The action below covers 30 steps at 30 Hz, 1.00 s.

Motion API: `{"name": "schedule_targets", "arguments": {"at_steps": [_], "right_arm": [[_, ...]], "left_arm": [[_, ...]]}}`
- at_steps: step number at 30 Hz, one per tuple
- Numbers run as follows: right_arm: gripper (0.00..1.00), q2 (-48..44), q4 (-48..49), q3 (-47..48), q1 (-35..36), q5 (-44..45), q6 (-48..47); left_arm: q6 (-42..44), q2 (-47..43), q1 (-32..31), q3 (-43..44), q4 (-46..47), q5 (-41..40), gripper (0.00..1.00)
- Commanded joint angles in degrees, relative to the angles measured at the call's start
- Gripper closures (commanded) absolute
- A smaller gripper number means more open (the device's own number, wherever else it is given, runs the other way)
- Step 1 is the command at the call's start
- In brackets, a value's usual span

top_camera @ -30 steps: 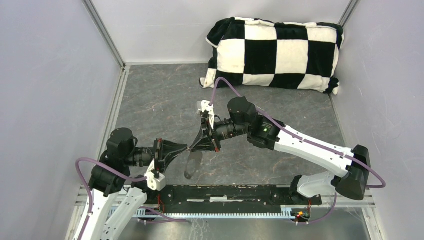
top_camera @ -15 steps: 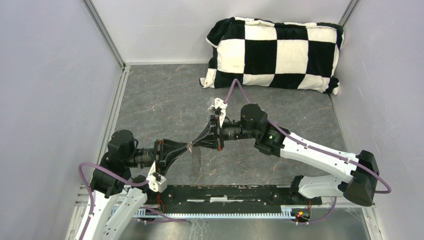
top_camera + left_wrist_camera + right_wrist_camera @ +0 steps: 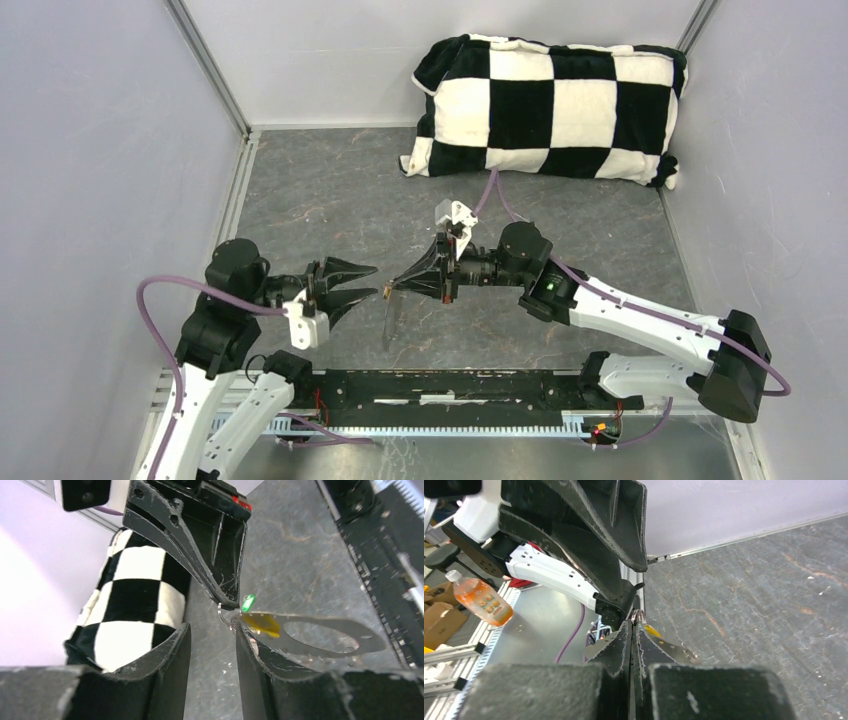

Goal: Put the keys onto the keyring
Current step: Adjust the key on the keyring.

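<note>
My right gripper (image 3: 392, 289) is shut on the top of the keyring (image 3: 388, 322), a grey oval loop hanging below its tips above the floor. In the left wrist view the keyring (image 3: 325, 639) stretches to the right, with a small wire ring at the right fingertips (image 3: 227, 597). A green key head (image 3: 247, 602) and a yellow key head (image 3: 262, 624) sit at that upper end. My left gripper (image 3: 212, 630) is open, its right finger beside the ring, with nothing between the fingers. The right wrist view shows the yellow key (image 3: 651, 630) just past the shut gripper (image 3: 633, 622).
A black-and-white checkered pillow (image 3: 550, 105) lies against the back wall. Grey walls close the left, right and back sides. A black rail (image 3: 450, 385) runs along the near edge between the arm bases. An orange bottle (image 3: 481, 599) lies outside the workspace.
My left gripper has opened beside the right fingertips. The right arm has shifted right, and the keyring now hangs from it alone.
</note>
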Motion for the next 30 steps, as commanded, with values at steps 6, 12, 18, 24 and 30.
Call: {"name": "schedule_targets", "arguments": {"at_steps": [6, 12, 18, 24, 30], "right_arm": [[1.0, -1.8, -2.2, 3.7, -0.2, -1.4, -9.2], [1.0, -0.8, -4.3, 6.0, -0.2, -2.8, -11.0], [1.0, 0.2, -4.4, 6.9, -0.2, -4.6, -11.1], [1.0, 1.2, -4.4, 7.9, -0.1, -5.5, -11.1], [1.0, 1.2, -3.8, 8.1, -0.2, -5.9, -11.0]], "left_arm": [[-21.0, 8.3, -0.2, 6.7, -5.1, 9.9, 0.54], [-21.2, 10.2, -0.2, 6.8, -5.2, 8.3, 0.57], [-20.7, 10.7, -0.1, 5.9, -5.1, 6.7, 0.6], [-20.9, 10.9, -0.2, 5.4, -4.9, 7.4, 0.71], [-21.2, 10.1, -0.2, 3.5, -4.8, 6.8, 0.79]]}}
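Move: About 3 cm to the right of the left hand, 1 cm nearer the base and 1 cm lower, lies the keyring, already pinched in the right hand's shut fingertips, about 1 cm left of the right hand, 1 cm back and level with it. The yellow key hangs just under the keyring, about 2 cm lower and 1 cm back. The steel plate dangles some 5 cm below the keyring, its middle about 3 cm nearer the base. Rolling about 30 degrees around its own finger line, forward side down, the left hand edges 1.5 cm right to the keyring, rises slightly, then sinks to 1.5 cm below its start, and its half-open fingers narrow around the keyring to about half their gap. The right hand keeps its pinch nearly in place, rolling some 10 degrees, forward side up. ##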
